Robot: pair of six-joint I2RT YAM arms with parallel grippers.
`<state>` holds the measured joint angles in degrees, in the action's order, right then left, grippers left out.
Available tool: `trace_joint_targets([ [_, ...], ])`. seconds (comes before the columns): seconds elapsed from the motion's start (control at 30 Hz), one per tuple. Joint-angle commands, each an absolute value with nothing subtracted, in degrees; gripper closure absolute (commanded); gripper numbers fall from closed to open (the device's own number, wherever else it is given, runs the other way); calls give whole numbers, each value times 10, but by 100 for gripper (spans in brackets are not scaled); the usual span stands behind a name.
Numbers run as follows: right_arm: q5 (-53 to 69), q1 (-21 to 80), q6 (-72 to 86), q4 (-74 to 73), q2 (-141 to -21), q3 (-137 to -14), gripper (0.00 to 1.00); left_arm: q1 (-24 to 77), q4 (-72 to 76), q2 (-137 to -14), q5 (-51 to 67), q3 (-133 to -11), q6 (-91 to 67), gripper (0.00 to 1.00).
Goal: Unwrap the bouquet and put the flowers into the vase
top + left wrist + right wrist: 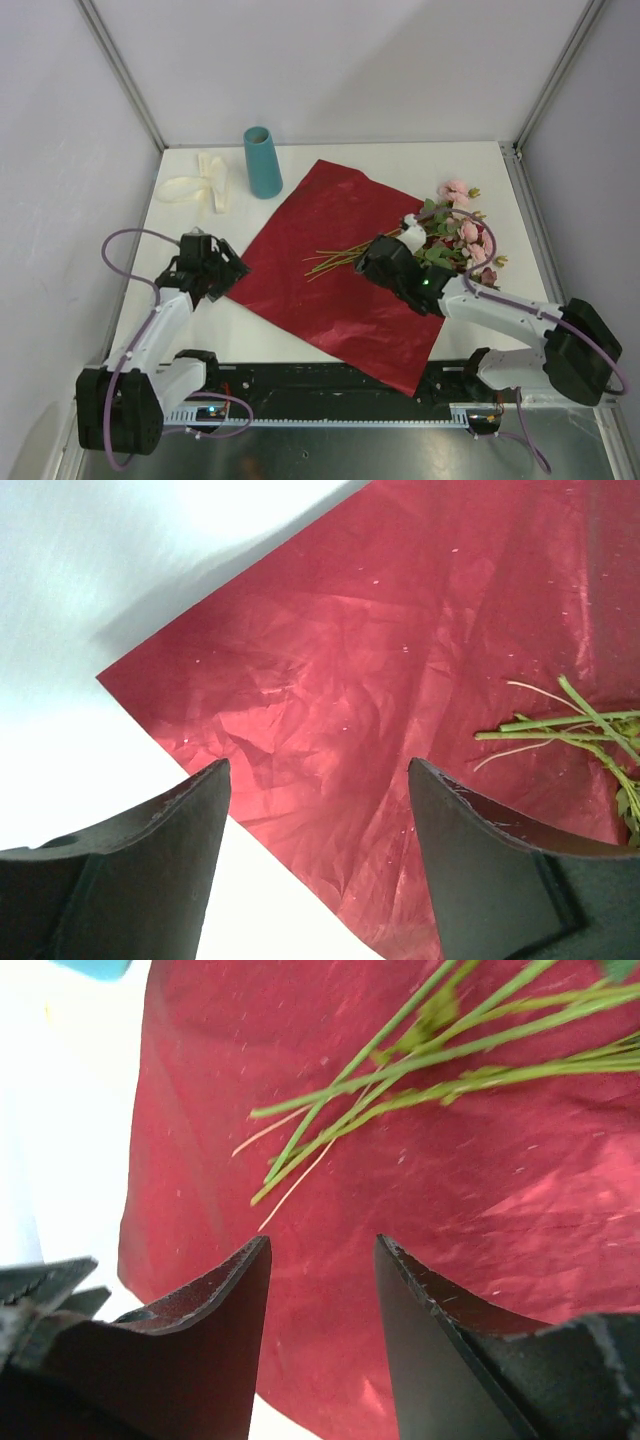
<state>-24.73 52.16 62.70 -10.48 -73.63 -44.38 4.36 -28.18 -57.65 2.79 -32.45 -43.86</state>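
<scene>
The bouquet lies unwrapped: its dark red wrapping paper [340, 280] is spread flat on the table. The flowers [460, 235] lie across the sheet's right corner, blooms to the right and green stems [335, 260] pointing left. The teal vase [263, 162] stands upright behind the sheet, nothing showing in it. My left gripper [235, 268] hovers open at the sheet's left corner; its wrist view shows the paper [380, 660] and the stem ends [570, 725] beyond the gripper [320, 763]. My right gripper [368, 258] is open over the paper [500, 1210], just short of the stems [430, 1060], holding nothing [322, 1240].
A cream ribbon [200, 185] lies loose at the back left, beside the vase. White walls and metal posts enclose the table on three sides. A corner of the vase [95, 967] shows at the top left of the right wrist view.
</scene>
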Motion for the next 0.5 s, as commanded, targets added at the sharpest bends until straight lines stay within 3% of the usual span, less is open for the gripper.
trace_joint_targets([
  [0.0, -310, 493, 657, -125, -680, -420, 49, 47, -266, -524, 48, -371, -366, 23],
  [0.2, -289, 469, 559, -112, -606, -397, 48, 99, -265, -522, 98, -459, -293, 25],
  [0.47, -265, 466, 484, -145, -464, -357, 49, 202, -264, -678, 146, -623, -157, 26],
])
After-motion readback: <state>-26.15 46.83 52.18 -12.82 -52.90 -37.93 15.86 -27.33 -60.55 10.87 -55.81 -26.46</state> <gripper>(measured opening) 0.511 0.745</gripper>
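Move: The flowers lie on the opened paper: the middle of their stems is about 6 cm ahead of the right hand, 2 cm to its right and 10 cm below, with the blossoms some 25 cm to the hand's right and 10 cm ahead. The vase stands roughly 25 cm ahead and 23 cm left of it. From the left hand the stems are about 31 cm right, 8 cm ahead; the vase 25 cm ahead, 8 cm right. The opened paper is left lying as both empty hands clear it. The left rises some 15 cm from its near-left part, swinging right and forward closer to the vase, turning clockwise about 30 degrees and tipping its fingers up. The right travels right towards the blossom end, then mostly climbs, its fingers tipping up slightly; both stay open. ##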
